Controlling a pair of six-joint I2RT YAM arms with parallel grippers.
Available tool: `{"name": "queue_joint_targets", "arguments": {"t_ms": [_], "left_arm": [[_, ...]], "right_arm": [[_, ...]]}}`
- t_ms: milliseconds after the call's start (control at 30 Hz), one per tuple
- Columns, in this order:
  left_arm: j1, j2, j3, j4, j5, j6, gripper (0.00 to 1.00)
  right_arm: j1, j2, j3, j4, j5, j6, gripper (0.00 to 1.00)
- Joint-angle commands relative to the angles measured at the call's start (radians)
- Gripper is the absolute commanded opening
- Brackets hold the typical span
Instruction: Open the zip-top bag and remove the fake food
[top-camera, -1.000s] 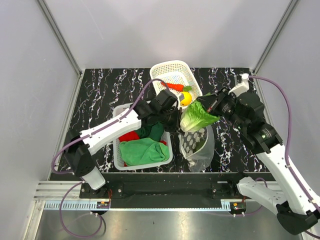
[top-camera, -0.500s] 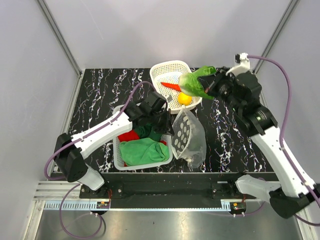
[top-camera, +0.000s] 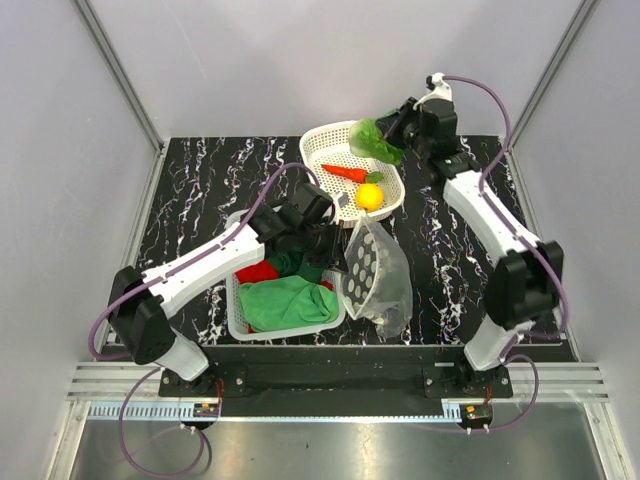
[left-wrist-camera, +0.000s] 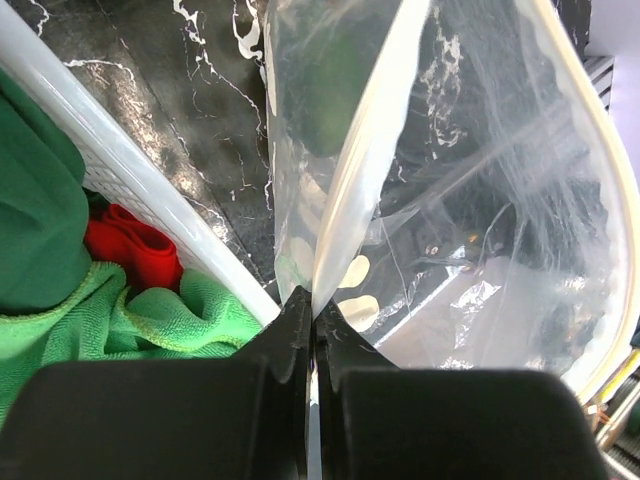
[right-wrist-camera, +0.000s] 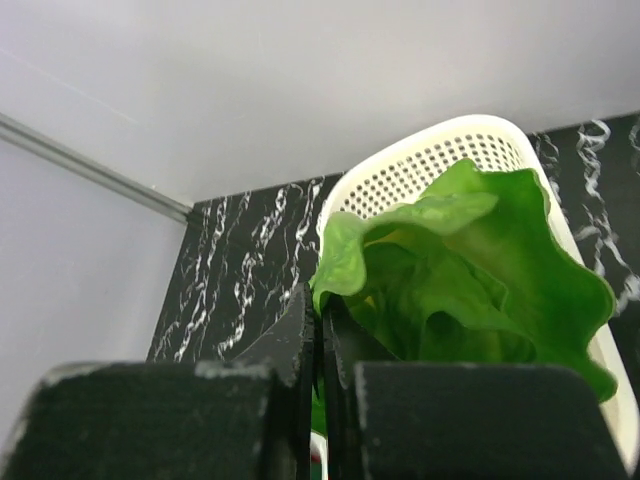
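The clear zip-top bag (top-camera: 375, 272) stands open on the table right of the near basket; it fills the left wrist view (left-wrist-camera: 450, 200). My left gripper (top-camera: 335, 250) is shut on the bag's rim (left-wrist-camera: 312, 300). My right gripper (top-camera: 392, 135) is shut on the green lettuce (top-camera: 372, 140) and holds it over the far basket (top-camera: 325, 140); the right wrist view shows the leaf (right-wrist-camera: 470, 270) pinched at the fingertips (right-wrist-camera: 322, 305). An orange carrot (top-camera: 345, 172) and a yellow lemon (top-camera: 370, 196) lie in that basket. Pale spots are printed on the bag.
The near white basket (top-camera: 236, 300) holds green (top-camera: 285, 303) and red (top-camera: 258, 272) cloths, also in the left wrist view (left-wrist-camera: 60, 260). Grey walls enclose the black marbled table (top-camera: 210, 175).
My right gripper has carried the lettuce from above the bag back to over the far basket. The bag has stood up more; the left gripper shifted slightly left, still holding the rim.
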Motion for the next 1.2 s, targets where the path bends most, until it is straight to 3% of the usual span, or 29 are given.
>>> {"name": "queue_joint_targets", "arguments": {"t_ms": [0, 200, 467, 667, 700, 733, 867, 967, 1167], "left_arm": [[0.004, -0.023, 0.046, -0.016, 0.023, 0.057, 0.0], [0.004, -0.043, 0.031, -0.031, 0.015, 0.084, 0.0], [0.004, -0.055, 0.038, -0.028, 0.003, 0.065, 0.0], [0.004, -0.054, 0.038, -0.025, -0.011, 0.051, 0.0], [0.002, -0.054, 0.04, -0.025, -0.011, 0.051, 0.0], [0.004, -0.052, 0.043, -0.024, -0.01, 0.049, 0.0], [0.004, -0.051, 0.06, -0.022, -0.008, 0.051, 0.0], [0.004, -0.048, 0.074, -0.025, -0.001, 0.052, 0.0], [0.004, -0.046, 0.12, -0.025, 0.004, 0.066, 0.0]], "right_arm": [[-0.021, 0.136, 0.146, 0.241, -0.106, 0.034, 0.0], [-0.054, 0.406, 0.316, 0.308, -0.208, 0.106, 0.0], [-0.075, 0.759, 0.684, 0.209, -0.344, 0.241, 0.02], [-0.089, 0.987, 1.013, 0.045, -0.438, 0.291, 0.18], [-0.094, 0.997, 1.025, 0.015, -0.452, 0.301, 0.21], [-0.097, 0.995, 1.025, -0.011, -0.45, 0.307, 0.34], [-0.106, 0.939, 0.986, -0.126, -0.447, 0.299, 0.56], [-0.107, 0.868, 0.975, -0.273, -0.469, 0.25, 0.67], [-0.11, 0.683, 0.964, -0.692, -0.412, 0.109, 0.74]]}}
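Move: The right hand, holding the lettuce, has the middle of the white basket about 10 cm ahead, 8 cm to its left and 29 cm below. Inside, the carrot lies some 9 cm ahead and 8 cm left, the yellow fruit about 2 cm ahead and 4 cm left, at much the same depth. From the left hand, still gripping the bag, the basket is roughly 39 cm ahead, 2 cm right and 15 cm down. The right hand sweeps forward and down, some 18 cm each, over the basket, opens off the lettuce, draws back 5 cm. ##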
